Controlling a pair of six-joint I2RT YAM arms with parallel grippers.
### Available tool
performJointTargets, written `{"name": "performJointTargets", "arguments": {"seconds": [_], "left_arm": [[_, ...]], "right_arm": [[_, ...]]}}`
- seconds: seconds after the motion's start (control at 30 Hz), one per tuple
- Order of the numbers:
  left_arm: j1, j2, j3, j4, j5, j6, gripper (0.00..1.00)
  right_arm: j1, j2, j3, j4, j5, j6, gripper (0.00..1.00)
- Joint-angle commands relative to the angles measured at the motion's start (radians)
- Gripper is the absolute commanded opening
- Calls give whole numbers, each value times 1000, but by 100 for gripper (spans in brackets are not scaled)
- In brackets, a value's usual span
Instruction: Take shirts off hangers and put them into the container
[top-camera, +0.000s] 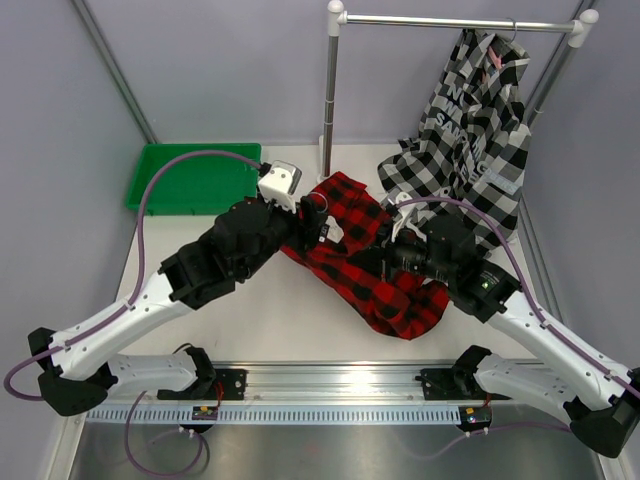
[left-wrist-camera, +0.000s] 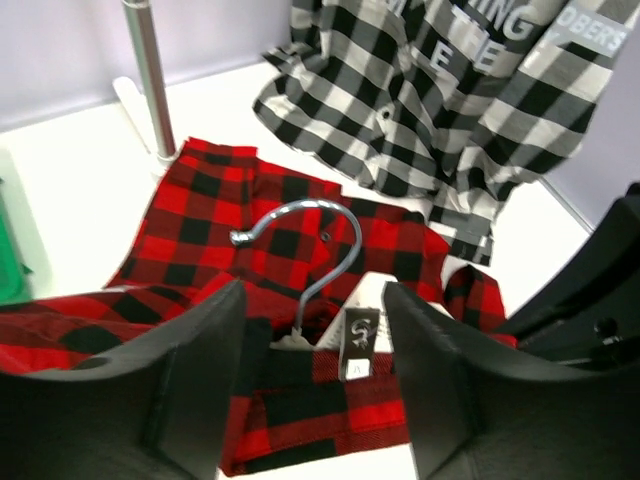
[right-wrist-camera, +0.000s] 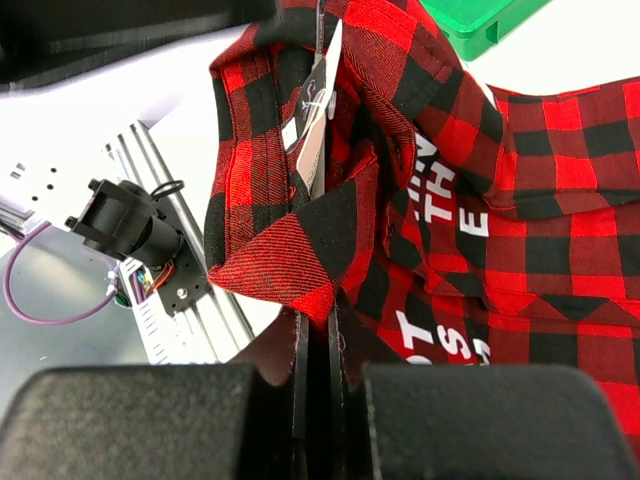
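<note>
The red-and-black shirt (top-camera: 365, 270) is held up crumpled over the table between my two arms, white lettering showing (right-wrist-camera: 440, 200). Its grey wire hanger (left-wrist-camera: 296, 207) still sits in the collar, hook pointing up. My left gripper (left-wrist-camera: 315, 345) is open, its fingers (left-wrist-camera: 190, 370) standing on either side of the hanger's neck and the labelled collar. My right gripper (right-wrist-camera: 325, 335) is shut on a folded corner of the red-and-black shirt. The black-and-white shirt (top-camera: 480, 125) hangs from the rack rail at the back right. The green container (top-camera: 190, 178) sits at the back left with nothing in it.
The silver rack rail (top-camera: 455, 20) spans the back right, with its upright pole (top-camera: 328, 100) standing just behind the red shirt. The black-and-white shirt's hem drapes onto the table beside my right arm. An aluminium rail (top-camera: 330, 385) runs along the near edge.
</note>
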Motion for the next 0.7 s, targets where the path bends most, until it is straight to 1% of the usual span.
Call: {"name": "performJointTargets", "arguments": {"seconds": [0.0,0.07,0.27,0.5,0.67], "left_arm": [[-7,8,8,92,-82,23,58],[-5,14,8,92,-82,23,53],[-7,29,-2,94,-50,4,50],[-7,49,-21,91,-55,-14,48],[-7,69,-18,91,-63,-16,41]], "right_arm": [[18,-34,5,125,7,7,0],[18,-37,2,128,9,9,0],[22,-40,1,129,13,9,0],[24,-43,1,128,15,7,0],[25,-43,-2,126,18,7,0]]}}
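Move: The neck of the hanger in the red shirt, just under its wire hook, lies close in front of the left fingertips: about 2 cm ahead, 2 cm to the right and 2 cm below. Its tags hang level with the left hand, some 4 cm right and 3 cm lower; the green container is roughly 27 cm ahead, 33 cm left, on the table. From the right hand, the hanger neck is about 5 cm ahead, 11 cm left and 3 cm up. The hanger's neck is taken between the left fingers: the left hand eases some 2 cm down and about 1 cm forward and to the right, its attitude almost unchanged, while the fingers narrow from about two-thirds open to two-fifths, not yet shut. The red shirt stays pinched in the closed right fingers, that hand holding still. ##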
